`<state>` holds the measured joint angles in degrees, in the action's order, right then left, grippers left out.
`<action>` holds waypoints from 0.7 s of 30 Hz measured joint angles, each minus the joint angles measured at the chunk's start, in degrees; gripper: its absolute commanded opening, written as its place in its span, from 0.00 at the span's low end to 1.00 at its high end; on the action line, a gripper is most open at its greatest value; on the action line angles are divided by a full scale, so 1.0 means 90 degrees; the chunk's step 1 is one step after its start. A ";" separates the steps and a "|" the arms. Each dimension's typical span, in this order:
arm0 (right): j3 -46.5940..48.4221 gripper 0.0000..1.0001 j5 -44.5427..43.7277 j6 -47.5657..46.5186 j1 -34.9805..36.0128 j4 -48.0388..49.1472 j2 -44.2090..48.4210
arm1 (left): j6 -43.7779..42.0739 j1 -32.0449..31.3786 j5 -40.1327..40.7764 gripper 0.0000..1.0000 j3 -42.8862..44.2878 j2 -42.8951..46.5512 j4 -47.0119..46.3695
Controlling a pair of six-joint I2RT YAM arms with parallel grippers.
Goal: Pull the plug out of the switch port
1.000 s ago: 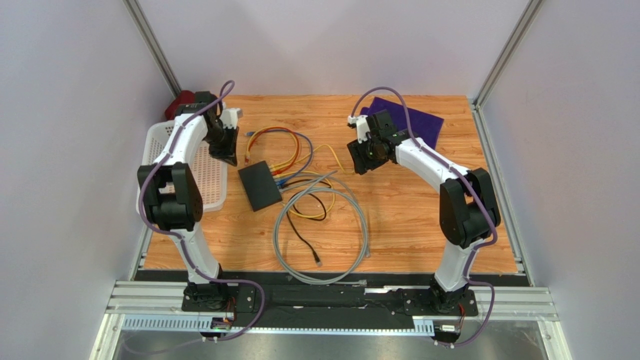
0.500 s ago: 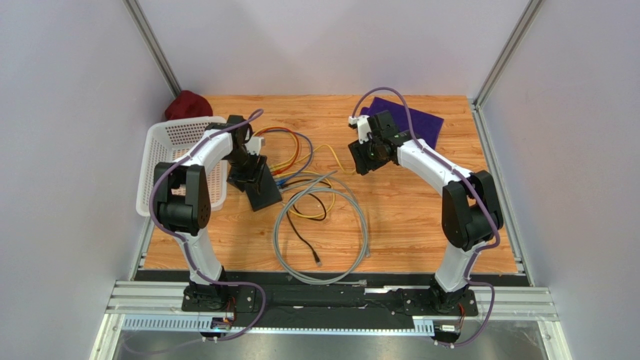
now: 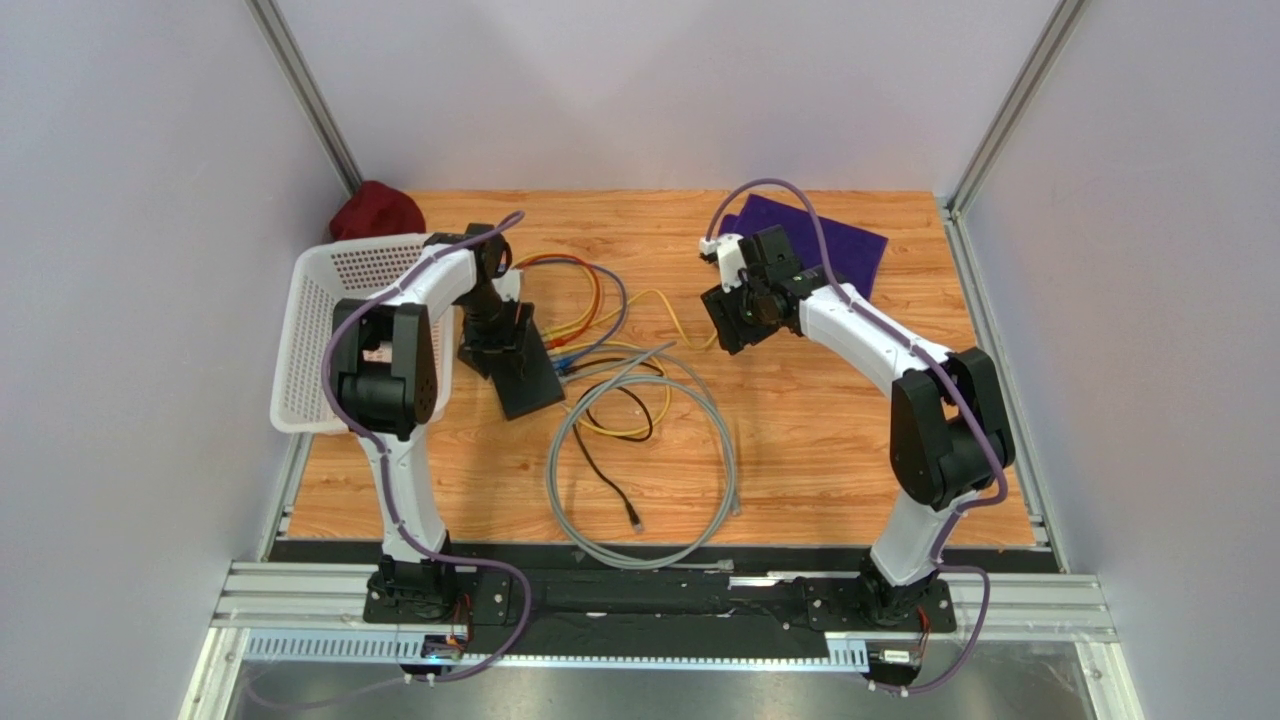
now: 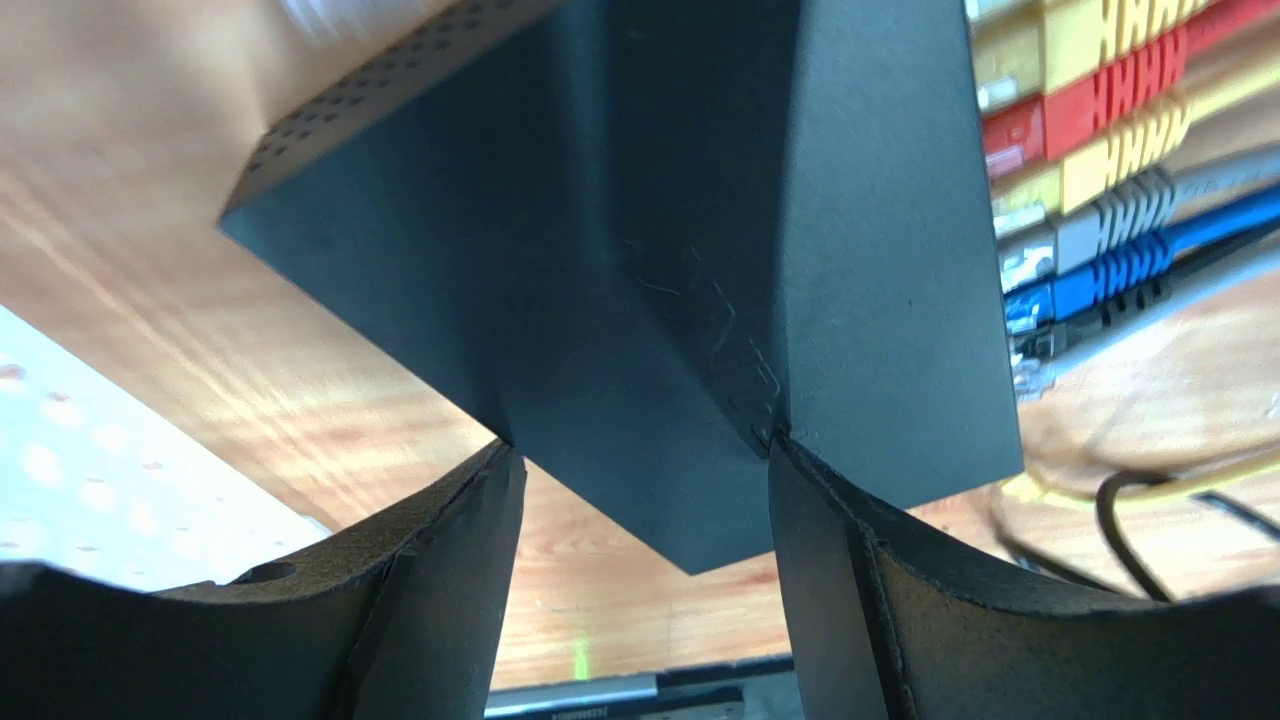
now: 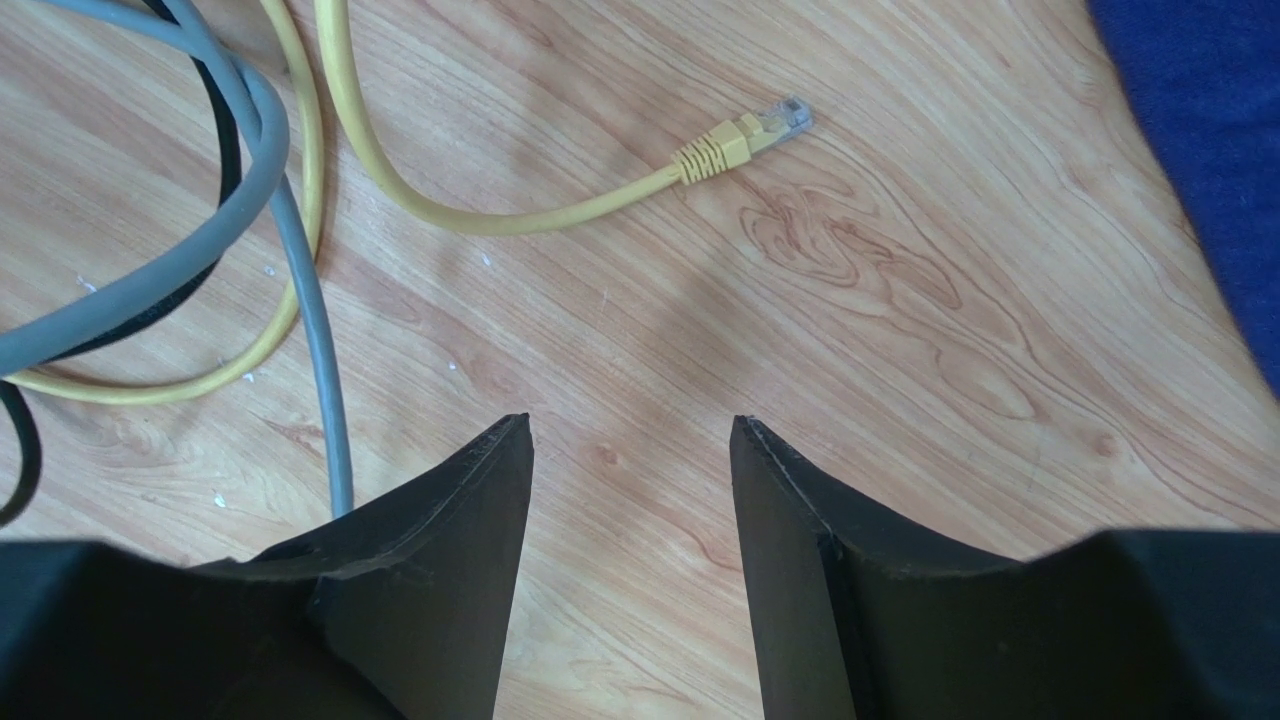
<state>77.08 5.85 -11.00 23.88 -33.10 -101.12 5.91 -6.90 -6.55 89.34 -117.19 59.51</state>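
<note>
The switch is a flat black box lying left of the table's middle. Red, yellow, grey and blue plugs sit in a row in its right-hand ports. My left gripper hangs over the switch's far left end. In the left wrist view the switch fills the frame and my left gripper is open, its fingertips standing either side of the near corner. My right gripper hovers open over bare wood right of the cables, nothing between its fingers.
A white mesh basket stands at the left edge with a red cloth behind it. A purple mat lies at the back right. Grey cable loops spread in front of the switch. A loose yellow plug lies ahead of my right gripper.
My left arm has swung from the basket's rim over to the switch, and its jaws have gone from shut to open. The right arm has barely moved.
</note>
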 measured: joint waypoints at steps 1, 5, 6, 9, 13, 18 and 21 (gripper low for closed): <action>-0.0036 0.56 -0.0024 -0.0022 0.0000 0.0017 0.0039 | -0.0002 -0.0002 0.0000 0.68 0.0107 -0.0070 0.0032; -0.0335 0.56 -0.0119 -0.0138 0.0000 0.0068 0.0342 | -0.0032 -0.0117 -0.0005 0.67 0.0527 -0.0321 0.0024; -0.0398 0.56 -0.0134 -0.0158 0.0000 0.0066 0.0403 | -0.0032 -0.0163 -0.0007 0.66 0.0571 -0.0347 0.0017; -0.0551 0.56 -0.0170 -0.0228 0.0000 0.0075 0.0559 | -0.0032 -0.0362 -0.0051 0.66 0.0646 -0.0384 -0.0070; -0.0568 0.56 -0.0192 -0.0265 -0.0053 0.0066 0.0571 | -0.0117 -0.0767 -0.0197 0.64 0.0862 -0.0532 -0.0119; -0.0512 0.56 -0.0187 -0.0287 -0.0279 -0.0012 0.0566 | -0.0143 -0.1083 -0.0534 0.64 0.1474 -0.0940 -0.0087; -0.0228 0.55 -0.0189 -0.0350 -0.0457 -0.0119 0.0522 | -0.0143 -0.1132 -0.0724 0.66 0.1734 -0.1112 -0.0100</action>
<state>75.02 4.14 -14.15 19.77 -34.17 -96.42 4.62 -17.08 -13.06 104.95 -127.20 58.61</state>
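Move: Under the left fingertips, on its top near the left edge, lies the switch; its middle is about 3 cm to the right, 1 cm back and 2 cm lower. Its row of plugs is some 9 cm to that hand's right and 1 cm ahead; the white basket's middle is about 20 cm to its left and 1 cm ahead. From the right hand the switch lies about 33 cm left, 1 cm ahead and 7 cm lower. Dragging the switch by its top with both spread fingertips, the left hand keeps its height and goes about 10 cm right, away from the basket, and some 5 cm forward, turning clockwise roughly 12 degrees. The right hand, empty and half open, shifts about 4 cm right and rises a little at the end, giving way over the loose yellow cable. ##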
